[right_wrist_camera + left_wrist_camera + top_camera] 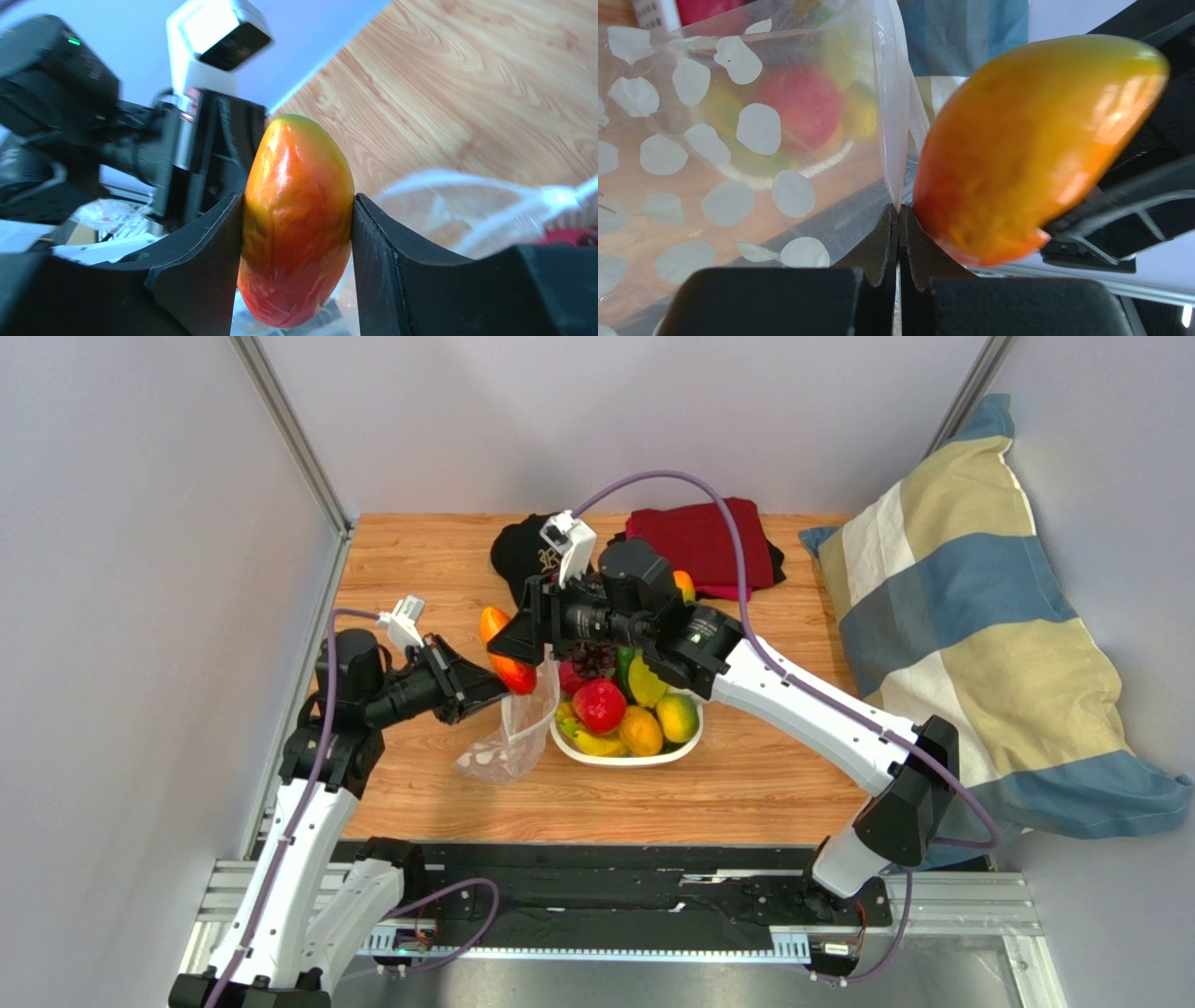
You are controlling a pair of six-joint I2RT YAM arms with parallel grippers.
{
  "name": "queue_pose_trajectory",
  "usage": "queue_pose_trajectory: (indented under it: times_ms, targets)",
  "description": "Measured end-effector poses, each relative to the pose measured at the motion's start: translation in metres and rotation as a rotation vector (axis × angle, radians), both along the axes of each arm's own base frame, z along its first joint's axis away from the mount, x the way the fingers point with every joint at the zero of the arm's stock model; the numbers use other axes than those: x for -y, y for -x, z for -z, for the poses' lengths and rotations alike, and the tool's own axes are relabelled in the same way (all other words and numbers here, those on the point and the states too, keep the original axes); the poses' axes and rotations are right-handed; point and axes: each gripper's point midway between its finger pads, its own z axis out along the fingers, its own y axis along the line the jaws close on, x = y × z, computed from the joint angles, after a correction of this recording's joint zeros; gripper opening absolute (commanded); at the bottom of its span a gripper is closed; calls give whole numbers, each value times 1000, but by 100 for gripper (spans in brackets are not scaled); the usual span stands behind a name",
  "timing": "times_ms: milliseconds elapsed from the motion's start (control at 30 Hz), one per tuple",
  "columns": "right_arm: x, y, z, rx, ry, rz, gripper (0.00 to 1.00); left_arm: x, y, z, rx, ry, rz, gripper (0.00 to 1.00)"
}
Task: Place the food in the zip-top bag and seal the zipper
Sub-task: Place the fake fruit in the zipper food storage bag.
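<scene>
My left gripper (899, 210) is shut on the upper edge of the zip-top bag (738, 140), a clear pouch with white dots, and lifts it off the table. The zipper strip cannot be made out. In the top view the bag (512, 739) hangs open beside the white tray (627, 758). My right gripper (298, 210) is shut on a red-orange mango (298, 224), one piece of the food. It holds the mango (502, 665) just above the bag's mouth, right next to the left gripper (491, 693). A red apple (599, 704), grapes (589, 661) and several yellow and orange pieces lie in the tray.
A black cap (522, 546) and a red cloth (706, 543) lie at the back of the wooden table. A striped pillow (982, 616) leans off the right edge. Grey walls close in on the left and at the back.
</scene>
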Motion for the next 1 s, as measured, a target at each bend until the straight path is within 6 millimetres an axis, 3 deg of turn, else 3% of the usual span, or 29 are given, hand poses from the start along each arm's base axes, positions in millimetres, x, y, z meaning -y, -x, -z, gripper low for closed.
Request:
queue_pose_trajectory:
  times_ms: [200, 333, 467, 500, 533, 600, 667, 833, 1000]
  targets:
    - [10, -8, 48, -60, 74, 60, 0, -9, -4, 16, -46, 4, -47, 0]
    - [14, -7, 69, -78, 116, 65, 4, -8, -3, 7, -11, 30, -42, 0]
    - [15, 2, 93, -76, 172, 36, 38, -10, -5, 2, 21, 38, -52, 0]
    - [16, 3, 99, -71, 189, 27, 56, -12, -6, 3, 27, 31, -58, 0]
    - [16, 5, 105, -68, 205, 17, 65, -14, -7, 4, 33, 24, -63, 0]
    - [17, 6, 114, -55, 234, -2, 78, -18, -9, 9, 47, 5, -76, 0]
    - [18, 8, 120, -48, 256, -23, 85, -21, -9, 18, 47, -9, -79, 0]
    - [19, 12, 122, -4, 275, -69, 90, -20, -4, 48, 19, -26, -44, 0]
    - [28, 10, 127, -7, 310, -68, 87, -17, 1, 37, 106, -15, -10, 0]
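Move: Just below the right hand, which already holds the red-orange mango, the bag's open mouth lies about 8 cm down, 4 cm back and 3 cm to the right. The fruit tray's middle is some 4 cm ahead, 17 cm right and 17 cm below that hand; the red pomegranate in it is level ahead, 11 cm right and 14 cm below. From the left hand, still pinching the rim, the mouth's middle sits roughly 4 cm right, level ahead and 2 cm below. Lowering the mango some 12 cm into the bag's mouth, the right hand drifts about 3 cm to its right and tips its fingers some 20 degrees further down; near the bottom they spread wide and let go of the mango. The left hand keeps its pinch on the rim, dipping and recovering slightly, then sinks about 4 cm while easing a little left. ##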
